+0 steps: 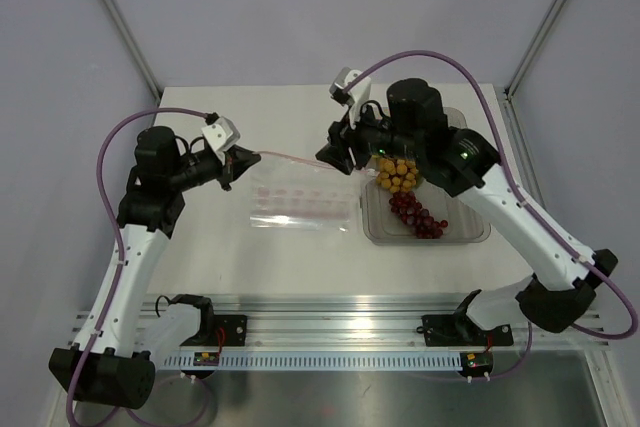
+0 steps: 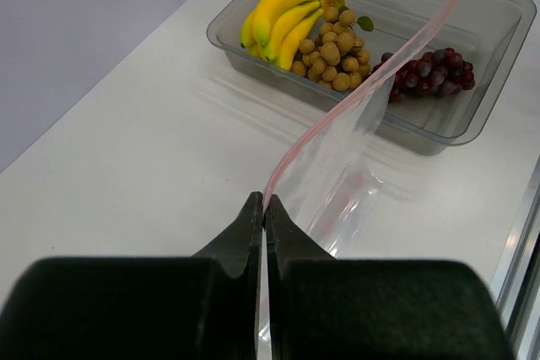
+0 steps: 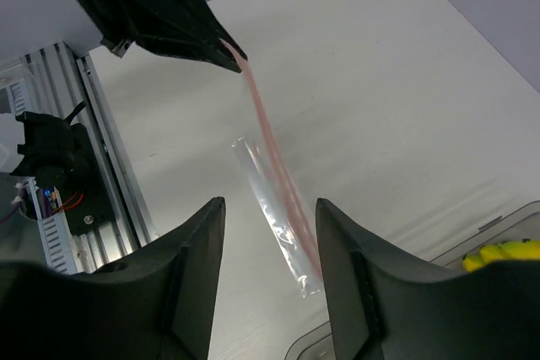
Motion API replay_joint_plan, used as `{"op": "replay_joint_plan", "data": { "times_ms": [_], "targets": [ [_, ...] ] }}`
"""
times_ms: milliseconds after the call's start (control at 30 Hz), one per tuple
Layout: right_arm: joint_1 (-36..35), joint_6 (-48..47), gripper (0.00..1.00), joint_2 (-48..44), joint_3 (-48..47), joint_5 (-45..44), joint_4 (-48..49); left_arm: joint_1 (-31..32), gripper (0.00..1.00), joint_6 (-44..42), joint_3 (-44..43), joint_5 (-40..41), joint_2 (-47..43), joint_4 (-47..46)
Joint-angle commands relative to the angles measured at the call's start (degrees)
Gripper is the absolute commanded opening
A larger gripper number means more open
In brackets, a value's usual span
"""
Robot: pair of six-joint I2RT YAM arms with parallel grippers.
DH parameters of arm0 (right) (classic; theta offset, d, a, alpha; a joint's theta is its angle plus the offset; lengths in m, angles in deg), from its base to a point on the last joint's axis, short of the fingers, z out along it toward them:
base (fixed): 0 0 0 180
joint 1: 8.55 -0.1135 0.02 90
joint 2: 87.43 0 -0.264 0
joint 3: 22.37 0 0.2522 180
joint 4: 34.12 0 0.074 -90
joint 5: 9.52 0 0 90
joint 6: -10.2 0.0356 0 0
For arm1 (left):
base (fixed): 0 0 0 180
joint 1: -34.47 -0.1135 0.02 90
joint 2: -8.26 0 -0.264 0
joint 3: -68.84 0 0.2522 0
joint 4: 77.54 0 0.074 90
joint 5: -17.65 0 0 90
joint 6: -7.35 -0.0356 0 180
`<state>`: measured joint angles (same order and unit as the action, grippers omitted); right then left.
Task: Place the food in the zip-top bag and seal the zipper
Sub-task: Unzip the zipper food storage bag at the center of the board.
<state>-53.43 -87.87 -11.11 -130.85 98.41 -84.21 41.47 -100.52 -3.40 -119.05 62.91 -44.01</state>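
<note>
The zip-top bag (image 1: pixel 300 202) hangs slack over the table, lifted by its pink zipper (image 1: pixel 300 159). My left gripper (image 2: pixel 264 201) is shut on one end of the zipper (image 2: pixel 337 115). My right gripper (image 3: pixel 270 204) is open, its fingers above the bag, not yet around its free far end (image 3: pixel 291 233). The zipper (image 3: pixel 263 128) runs from there up to the left gripper's tip. The food lies in a clear tray: bananas (image 2: pixel 278 16), tan round fruits (image 2: pixel 333 48) and dark red grapes (image 2: pixel 432 72). In the top view the right arm hides the bananas.
The rigid clear tray (image 1: pixel 425 240) sits right of the bag, under the right arm. An aluminium rail (image 1: pixel 330 332) with both arm bases runs along the near table edge. Slanted frame posts (image 1: pixel 120 22) stand at the back corners.
</note>
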Motion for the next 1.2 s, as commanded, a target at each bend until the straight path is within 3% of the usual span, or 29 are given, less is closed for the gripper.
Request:
{"op": "replay_joint_plan", "data": {
  "times_ms": [0,167,400,833,1167],
  "targets": [
    [0.1,2.6,0.53,7.3,-5.7,-3.7,-5.7,-0.2,0.00,-2.3,0.0,-3.4,-1.3,-2.6],
    [0.0,0.0,0.54,10.2,-5.7,-7.2,-2.2,-0.2,0.00,-4.5,-0.1,-4.2,-1.5,-0.6],
    [0.1,-2.4,0.54,13.4,-8.5,-8.2,-4.4,-0.2,0.00,-5.0,-0.1,-4.6,-1.4,-0.4],
    [0.1,-3.1,0.54,9.6,-2.9,-3.3,-2.3,-0.2,0.00,-5.6,-0.1,-4.5,-1.3,-0.1],
    [0.1,-3.0,0.54,7.2,-0.3,-5.0,-0.8,-0.2,0.00,-5.4,0.2,-4.5,-1.2,-0.2]
  ]
}}
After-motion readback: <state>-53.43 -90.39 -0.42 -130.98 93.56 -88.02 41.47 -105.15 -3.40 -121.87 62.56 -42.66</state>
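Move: Below the right hand and to its right is the free right end of the bag's zipper, about 7 cm right, 9 cm down and barely 1 cm farther out. The clear tray lies some 23 cm right, 18 cm ahead and 35 cm down, with the grapes in its near part about 21 cm right and 8 cm ahead. From the left hand, still pinching the zipper's left end, the free end is about 27 cm right, 3 cm back and 2 cm lower. Swinging forward about 5 cm and slightly left over the zipper as it sinks some 7 cm, the right hand dips its fingertips by about 10 degrees, then draws back 1 to 2 cm while sinking a little more, so its half-open fingers come close in on the zipper from the far side; the opening stays as it is. The left hand keeps its pinch and holds almost still. ##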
